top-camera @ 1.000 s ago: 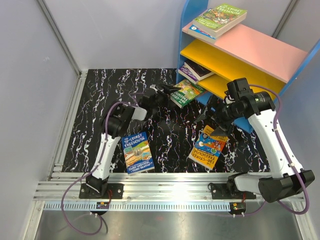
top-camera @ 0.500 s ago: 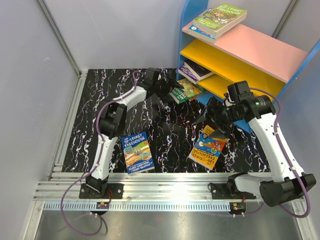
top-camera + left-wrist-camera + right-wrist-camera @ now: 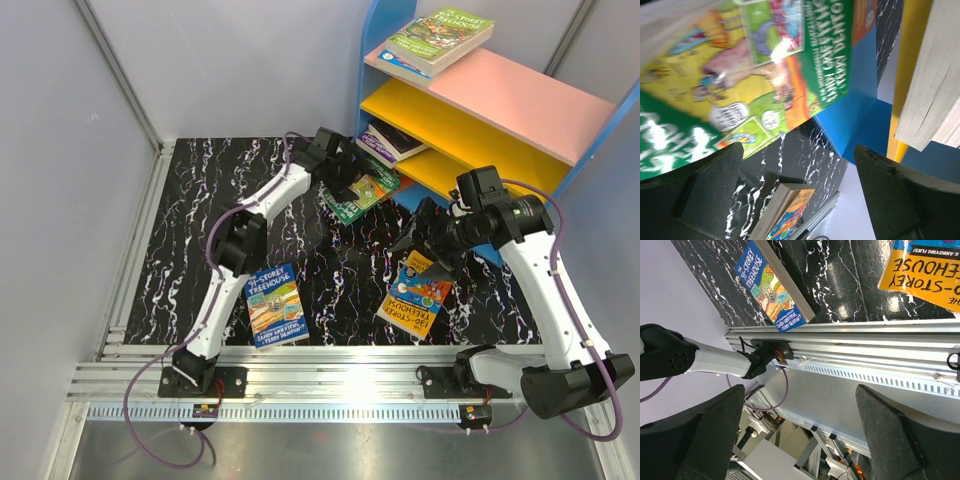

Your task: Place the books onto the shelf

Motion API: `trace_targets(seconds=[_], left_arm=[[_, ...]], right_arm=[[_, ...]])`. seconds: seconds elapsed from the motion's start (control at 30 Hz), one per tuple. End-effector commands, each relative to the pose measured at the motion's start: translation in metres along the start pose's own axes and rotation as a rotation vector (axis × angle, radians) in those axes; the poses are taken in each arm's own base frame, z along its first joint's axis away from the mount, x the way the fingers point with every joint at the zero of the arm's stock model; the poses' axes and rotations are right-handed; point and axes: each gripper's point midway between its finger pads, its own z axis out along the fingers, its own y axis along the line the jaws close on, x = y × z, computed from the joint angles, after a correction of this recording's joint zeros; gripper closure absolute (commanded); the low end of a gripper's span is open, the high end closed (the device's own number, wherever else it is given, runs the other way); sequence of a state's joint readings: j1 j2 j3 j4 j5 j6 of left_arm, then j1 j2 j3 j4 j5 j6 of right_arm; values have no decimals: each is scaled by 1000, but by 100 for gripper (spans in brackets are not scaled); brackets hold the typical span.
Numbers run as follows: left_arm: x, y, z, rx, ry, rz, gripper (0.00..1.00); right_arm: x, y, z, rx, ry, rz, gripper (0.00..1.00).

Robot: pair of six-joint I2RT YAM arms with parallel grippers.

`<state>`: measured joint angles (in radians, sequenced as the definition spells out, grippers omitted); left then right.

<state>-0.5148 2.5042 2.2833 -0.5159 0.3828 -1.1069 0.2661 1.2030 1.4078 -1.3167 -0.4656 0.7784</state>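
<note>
The shelf (image 3: pixel 500 95) stands at the back right, blue-framed with a pink top board and yellow boards below. A green book lies on the pink board and a dark book (image 3: pixel 388 142) on a yellow board. A green book (image 3: pixel 360 192) lies on the table by the shelf's foot. My left gripper (image 3: pixel 348 178) is over its far end, open; the left wrist view shows its cover (image 3: pixel 755 65) close ahead of the gripper (image 3: pixel 800 190). My right gripper (image 3: pixel 425 243) hangs open above an orange book (image 3: pixel 420 293). A blue book (image 3: pixel 275 303) lies front left.
The shelf's blue frame (image 3: pixel 855 120) and a yellow board (image 3: pixel 910 60) are close beside my left fingers. An aluminium rail (image 3: pixel 330 380) runs along the near edge of the black marbled table (image 3: pixel 200 220). Grey walls close the left and back.
My left arm has stretched further toward the shelf, over the green book, which has shifted slightly left. The right gripper has barely moved. Both stay open.
</note>
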Motion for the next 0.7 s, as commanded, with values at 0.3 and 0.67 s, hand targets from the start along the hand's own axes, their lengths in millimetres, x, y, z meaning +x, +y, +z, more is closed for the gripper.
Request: trace_targets(seconds=[0.3,0.67], left_arm=[[-22,13,-129,-124,-244,154,1],[18,97,-107,-151,-111,135,53]], right_arm=[[9,-12,-9,12,-10,-22,0],[5,-9,5,0,23,-13,0]])
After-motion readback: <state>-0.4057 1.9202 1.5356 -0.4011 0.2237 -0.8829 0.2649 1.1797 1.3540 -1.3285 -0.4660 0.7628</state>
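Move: The left hand is wide open just over the green book, whose middle lies about 2 cm to its right, 2 cm back and 7 cm below. The purple book stack on the yellow shelf is roughly 10 cm right and 8 cm ahead, at about hand height. From the right hand the green book lies some 30 cm ahead, 11 cm left and 22 cm below. The left hand withdraws left about 14 cm and back 6, arching up then dipping, fingers closing halfway. ##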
